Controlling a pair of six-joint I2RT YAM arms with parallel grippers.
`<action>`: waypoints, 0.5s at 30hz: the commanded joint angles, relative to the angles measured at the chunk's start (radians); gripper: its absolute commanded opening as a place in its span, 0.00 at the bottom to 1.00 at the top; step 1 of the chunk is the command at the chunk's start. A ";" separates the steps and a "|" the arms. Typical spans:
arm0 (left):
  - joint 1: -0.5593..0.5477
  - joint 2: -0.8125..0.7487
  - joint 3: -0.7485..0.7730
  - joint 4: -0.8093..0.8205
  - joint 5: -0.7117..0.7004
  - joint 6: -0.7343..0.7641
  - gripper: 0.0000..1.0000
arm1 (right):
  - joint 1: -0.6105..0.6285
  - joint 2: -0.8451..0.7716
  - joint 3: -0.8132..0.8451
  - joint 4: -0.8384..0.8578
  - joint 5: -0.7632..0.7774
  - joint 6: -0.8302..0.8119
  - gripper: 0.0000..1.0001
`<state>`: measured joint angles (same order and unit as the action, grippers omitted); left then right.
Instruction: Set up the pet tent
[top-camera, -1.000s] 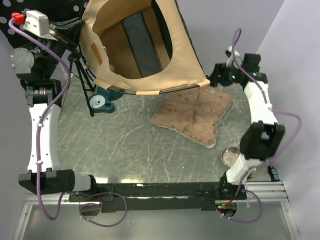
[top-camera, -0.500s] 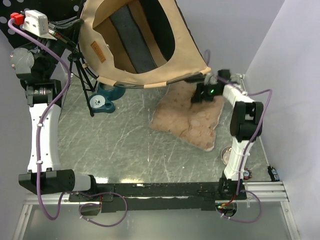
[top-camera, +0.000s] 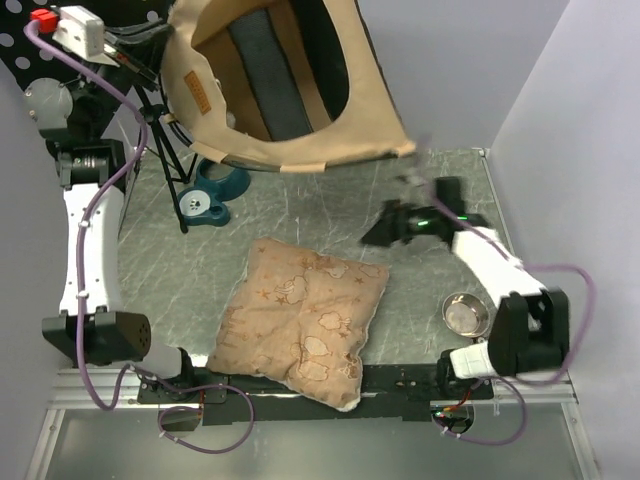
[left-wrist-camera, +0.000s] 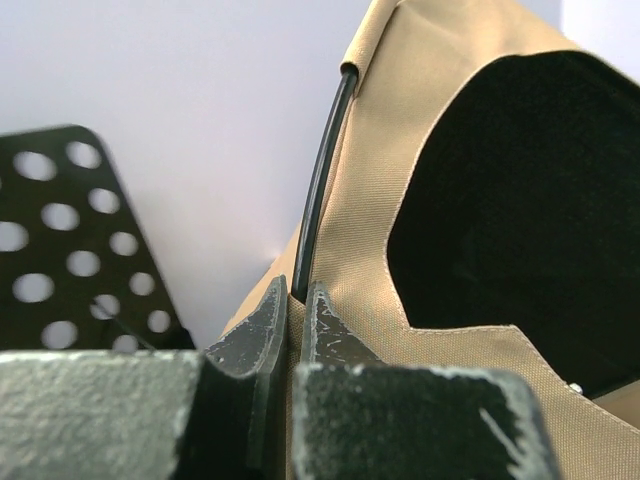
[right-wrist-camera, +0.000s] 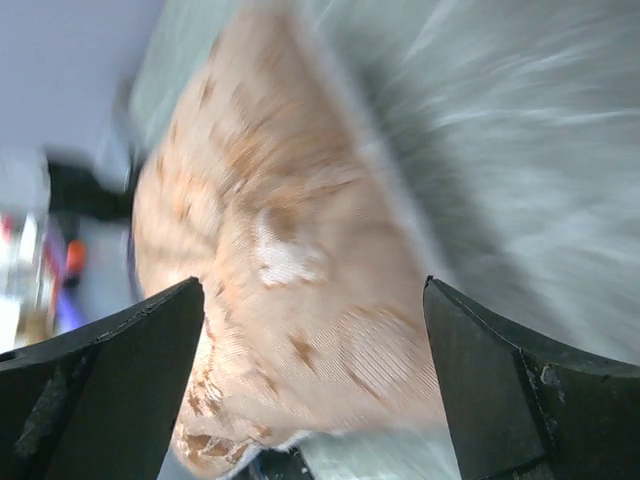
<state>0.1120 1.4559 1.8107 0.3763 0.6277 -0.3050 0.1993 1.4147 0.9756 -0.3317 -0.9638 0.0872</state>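
Note:
The pet tent, tan fabric around a black base panel, hangs tilted above the back of the table with a brown label patch on its left side. My left gripper is shut on the tent's left edge. In the left wrist view its jaws pinch the tan fabric right beside a thin black pole. My right gripper is blurred, open and empty, low over the table's right half. In the right wrist view its fingers stand wide, with the cushion beyond them, untouched.
The pinkish-beige cushion lies at the front middle, overhanging the near edge. A steel bowl sits at the front right. The blue pet bowl and a black tripod stand are at the back left under the tent.
The cushion has gone from under the tent's right corner to the front middle of the table. My right gripper swung away from the tent corner. The tent shifted slightly.

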 joint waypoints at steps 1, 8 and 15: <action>-0.003 0.049 0.053 0.096 0.189 0.038 0.01 | -0.260 -0.196 0.017 -0.035 -0.078 0.019 0.96; -0.089 0.046 0.082 -0.173 0.392 0.533 0.01 | -0.445 -0.399 0.247 -0.109 -0.017 -0.217 0.98; -0.371 0.078 0.167 -0.736 0.238 1.307 0.01 | -0.364 -0.500 0.464 -0.069 0.016 -0.412 1.00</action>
<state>-0.1211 1.5387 1.9144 -0.0883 0.9314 0.4725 -0.2295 0.9424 1.3312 -0.4206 -0.9565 -0.1513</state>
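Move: Up and slightly out from the empty right hand, the tent's near right corner hangs about 20 cm above it, 8 cm ahead and 4 cm left. From that hand the cushion lies 12 cm back, 16 cm left and 16 cm lower, the metal bowl 9 cm back, 21 cm right, 17 cm lower. The left hand holds the tent's raised corner; the cleared floor is some 62 cm below it, 11 cm ahead, 24 cm right, the blue feeder 9 cm ahead, straight below. Swinging away from the cushion with fingers kept wide open, the right hand first sweeps about 13 cm right, then climbs to 25 cm higher beside the tent, its wrist rolling over some 55 degrees. Meanwhile the left hand, still pinching the tent's fabric-covered pole, carries it right and down, drawing back after a small forward start, and rolls left side up. ##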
